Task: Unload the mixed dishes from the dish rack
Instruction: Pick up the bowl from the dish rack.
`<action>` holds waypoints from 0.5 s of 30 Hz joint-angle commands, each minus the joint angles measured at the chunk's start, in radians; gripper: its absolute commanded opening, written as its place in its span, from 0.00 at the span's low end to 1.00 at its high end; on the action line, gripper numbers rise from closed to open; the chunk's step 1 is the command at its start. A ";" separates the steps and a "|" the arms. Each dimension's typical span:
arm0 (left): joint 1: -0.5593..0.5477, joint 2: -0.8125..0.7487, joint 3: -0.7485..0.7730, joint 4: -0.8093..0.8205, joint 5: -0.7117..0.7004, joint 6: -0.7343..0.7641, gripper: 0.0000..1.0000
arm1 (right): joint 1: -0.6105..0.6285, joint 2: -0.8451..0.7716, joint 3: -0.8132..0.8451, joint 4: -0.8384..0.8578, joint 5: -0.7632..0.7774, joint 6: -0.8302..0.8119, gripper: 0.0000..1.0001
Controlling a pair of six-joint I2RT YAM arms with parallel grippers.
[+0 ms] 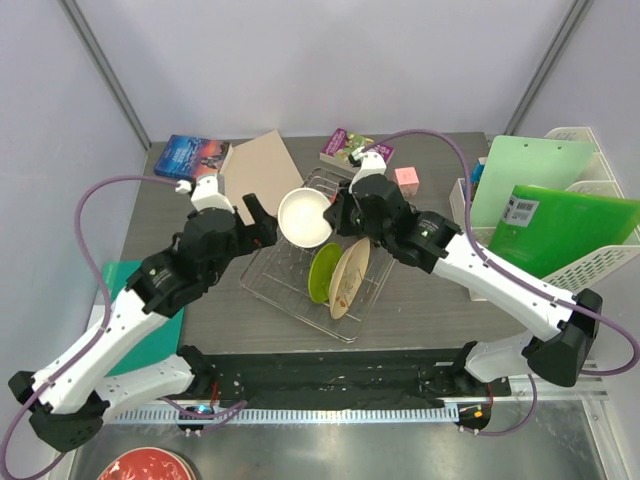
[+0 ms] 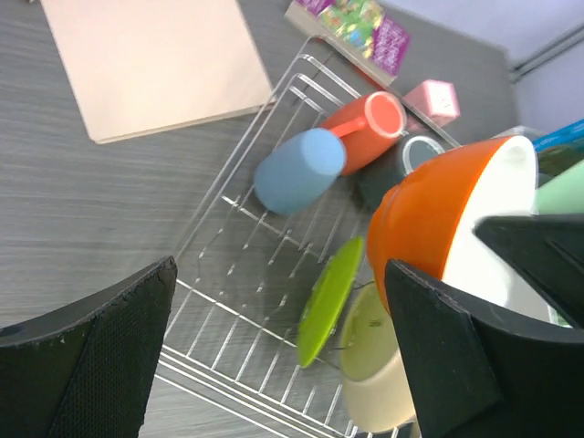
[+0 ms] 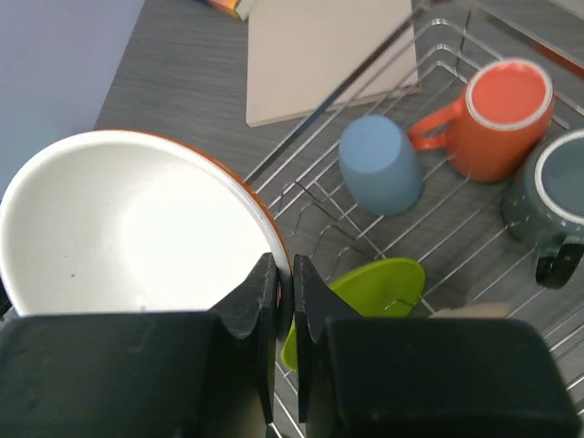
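A bowl (image 1: 306,217), white inside and orange outside, hangs over the far left of the silver wire dish rack (image 1: 290,290). My right gripper (image 1: 338,215) (image 3: 285,283) is shut on the bowl's (image 3: 128,228) rim. My left gripper (image 1: 262,222) (image 2: 278,356) is open just left of the bowl (image 2: 438,214), whose orange side lies by its right finger. In the rack a lime green plate (image 1: 323,272) and a beige plate (image 1: 350,278) stand on edge. A light blue mug (image 2: 299,171), an orange mug (image 2: 365,128) and a dark grey mug (image 2: 406,164) lie at the far end.
A beige board (image 1: 262,168), two books (image 1: 192,155) (image 1: 350,148) and a pink cube (image 1: 406,178) lie behind the rack. A white basket (image 1: 600,265) holding green folders stands at the right. A teal mat (image 1: 120,280) lies left, and a red bowl (image 1: 145,465) sits below the table edge.
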State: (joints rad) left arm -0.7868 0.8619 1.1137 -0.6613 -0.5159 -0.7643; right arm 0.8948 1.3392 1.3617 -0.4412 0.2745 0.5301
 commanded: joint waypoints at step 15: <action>0.003 0.034 0.006 0.120 0.040 0.022 0.93 | -0.002 0.003 -0.069 0.009 0.012 0.051 0.01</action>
State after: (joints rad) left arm -0.7792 0.9436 1.1210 -0.6258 -0.4694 -0.7403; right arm 0.8806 1.3483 1.2736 -0.4763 0.2657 0.5808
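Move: My right hand already pinches the bowl by its rim, about 20 cm above the table. The bowl's middle is some 6 cm to that hand's left, and my open left gripper is about 15 cm to its left, roughly level in height. From my left hand the bowl lies about 9 cm to the right. Roughly 12 cm below my right hand in the rack, the blue cup stands 4 cm ahead and 4 cm left, and the green plate 7 cm back and 2 cm left. Keeping my shut fingers on the rim, I lower the bowl with my right hand about 5 cm towards the rack, drifting barely a centimetre right and tipping the fingers slightly farther down. Beside it my left hand, still wide open, eases about 2 cm right and 1 cm forward while dipping nearly 3 cm, then comes back up about half of that. ##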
